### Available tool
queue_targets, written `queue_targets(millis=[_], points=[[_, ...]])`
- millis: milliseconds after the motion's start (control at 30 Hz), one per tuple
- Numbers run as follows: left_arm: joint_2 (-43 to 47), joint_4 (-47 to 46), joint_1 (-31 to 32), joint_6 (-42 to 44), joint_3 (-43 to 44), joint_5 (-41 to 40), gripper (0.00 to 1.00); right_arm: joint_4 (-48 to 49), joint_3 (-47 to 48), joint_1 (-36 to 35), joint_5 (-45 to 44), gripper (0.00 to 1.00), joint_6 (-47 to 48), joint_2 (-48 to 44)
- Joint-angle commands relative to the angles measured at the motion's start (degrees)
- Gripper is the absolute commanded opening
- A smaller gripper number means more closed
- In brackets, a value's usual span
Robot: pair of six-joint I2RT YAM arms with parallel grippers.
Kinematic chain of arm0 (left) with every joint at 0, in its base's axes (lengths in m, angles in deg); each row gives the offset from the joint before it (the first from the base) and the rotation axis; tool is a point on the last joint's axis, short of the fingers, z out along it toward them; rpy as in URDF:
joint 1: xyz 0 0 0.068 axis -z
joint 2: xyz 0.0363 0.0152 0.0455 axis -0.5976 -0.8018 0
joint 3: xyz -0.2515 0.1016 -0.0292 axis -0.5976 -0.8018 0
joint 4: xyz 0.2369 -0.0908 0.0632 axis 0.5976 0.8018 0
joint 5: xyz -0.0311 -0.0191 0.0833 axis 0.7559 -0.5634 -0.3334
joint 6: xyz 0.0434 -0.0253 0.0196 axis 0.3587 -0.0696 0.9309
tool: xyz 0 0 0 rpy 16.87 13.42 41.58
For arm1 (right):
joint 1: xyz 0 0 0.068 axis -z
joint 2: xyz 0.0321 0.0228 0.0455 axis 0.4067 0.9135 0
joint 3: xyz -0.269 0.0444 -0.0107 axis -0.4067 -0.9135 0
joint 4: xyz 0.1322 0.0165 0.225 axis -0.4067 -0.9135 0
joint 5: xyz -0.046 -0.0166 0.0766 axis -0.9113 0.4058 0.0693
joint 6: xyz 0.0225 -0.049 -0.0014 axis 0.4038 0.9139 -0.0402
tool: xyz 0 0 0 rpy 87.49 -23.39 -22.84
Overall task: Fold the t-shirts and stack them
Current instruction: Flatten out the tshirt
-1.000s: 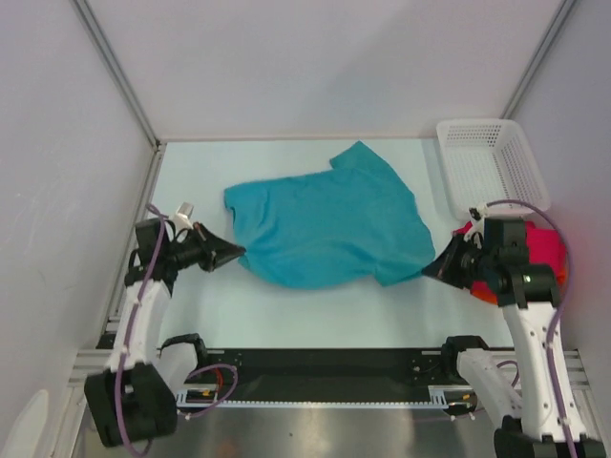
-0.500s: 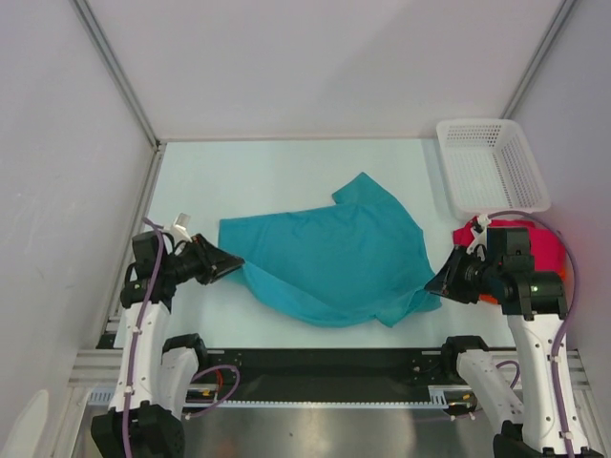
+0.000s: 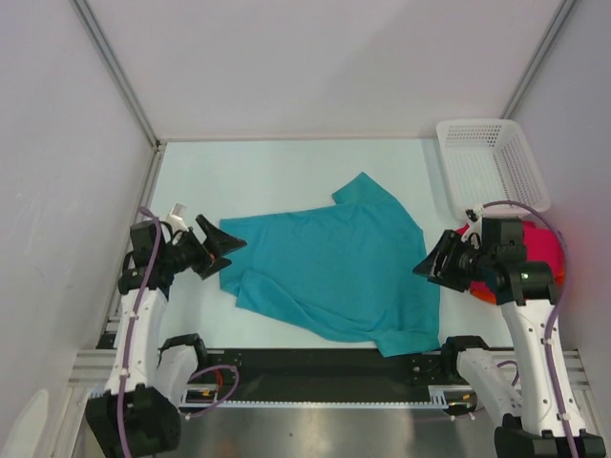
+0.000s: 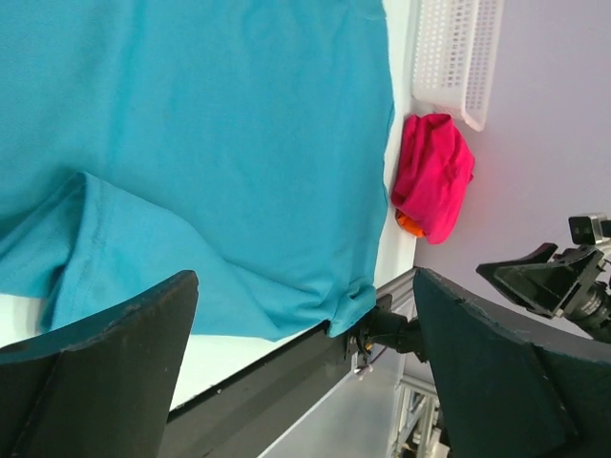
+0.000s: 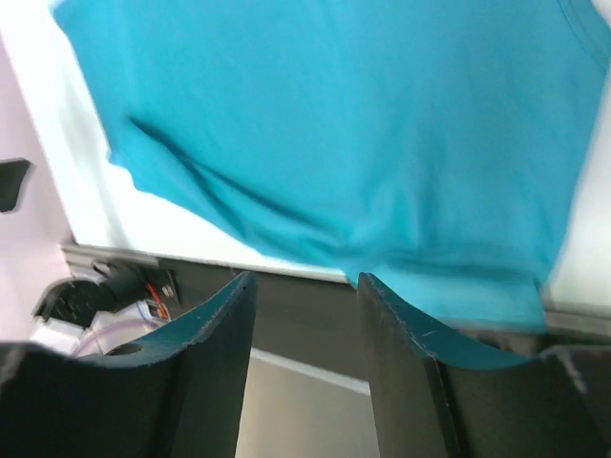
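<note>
A teal t-shirt (image 3: pixel 329 267) lies spread on the table, its near right corner hanging over the front edge onto the black rail. My left gripper (image 3: pixel 224 246) stands open at the shirt's left edge, nothing between its fingers. At the shirt's right edge my right gripper (image 3: pixel 430 267) is also open and empty. In the left wrist view the teal t-shirt (image 4: pixel 191 143) fills the area ahead of the left gripper (image 4: pixel 305 277). A bunched crimson-pink t-shirt (image 4: pixel 434 176) with an orange edge (image 4: pixel 409 224) under it lies at the right. In the right wrist view, the right gripper (image 5: pixel 305 281) hovers over the teal t-shirt (image 5: pixel 334 124).
A white mesh basket (image 3: pixel 492 162) stands at the back right corner. The crimson-pink t-shirt (image 3: pixel 537 246) sits just in front of it, partly behind my right arm. White walls close in the table on three sides. The black rail (image 3: pixel 315 363) runs along the near edge.
Both grippers have opened and let go of the teal t-shirt. The shirt was drawn toward the near edge and now lies flatter, its corner over the rail.
</note>
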Motion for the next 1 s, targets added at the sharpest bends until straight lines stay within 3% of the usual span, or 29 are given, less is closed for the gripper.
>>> queue_targets(millis=[0, 133, 333, 667, 967], points=[[-8.02, -10.38, -0.05, 0.02, 2.29, -0.89, 1.00, 19.55, -5.67, -0.54, 3.66, 0.51, -4.00, 7.44], [-21.79, -13.84, -0.05, 1.68, 8.77, 1.05, 1.00, 30.37, -4.28, -5.46, -0.27, 0.51, -4.10, 18.43], [-33.51, -14.98, -0.05, 2.74, 15.21, 4.11, 1.00, 36.62, 8.72, -10.04, -3.54, 0.52, -1.11, 40.67], [-27.03, -10.95, -0.05, 5.81, 9.60, 4.13, 1.00, 37.86, 34.91, -12.24, -4.77, 0.52, -0.40, 72.74], [-21.05, -8.13, -0.05, 5.90, 7.13, 3.25, 1.00, 34.79, 48.54, -12.94, -5.21, 0.53, 0.12, 86.30]])
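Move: The far-right sleeve of the teal t-shirt, where it joins the body, lies some 33 cm ahead of my right hand, about 12 cm to its left and 20 cm below. From the same hand, the white basket is roughly 40 cm ahead and 16 cm right, and the folded red shirt about 10 cm ahead and 21 cm right. For my left hand that sleeve is about 27 cm ahead, 25 cm right and 17 cm down. I sweep my right hand quickly out over the t-shirt, some 33 cm forward and 11 cm left, and sink about 17 cm on the way, steepest at the end, coming down close over the root of the far sleeve with fingers still half open. My left hand, wide open, reaches about 10 cm forward and slightly down near the shirt's left edge, then eases back 4 cm. ##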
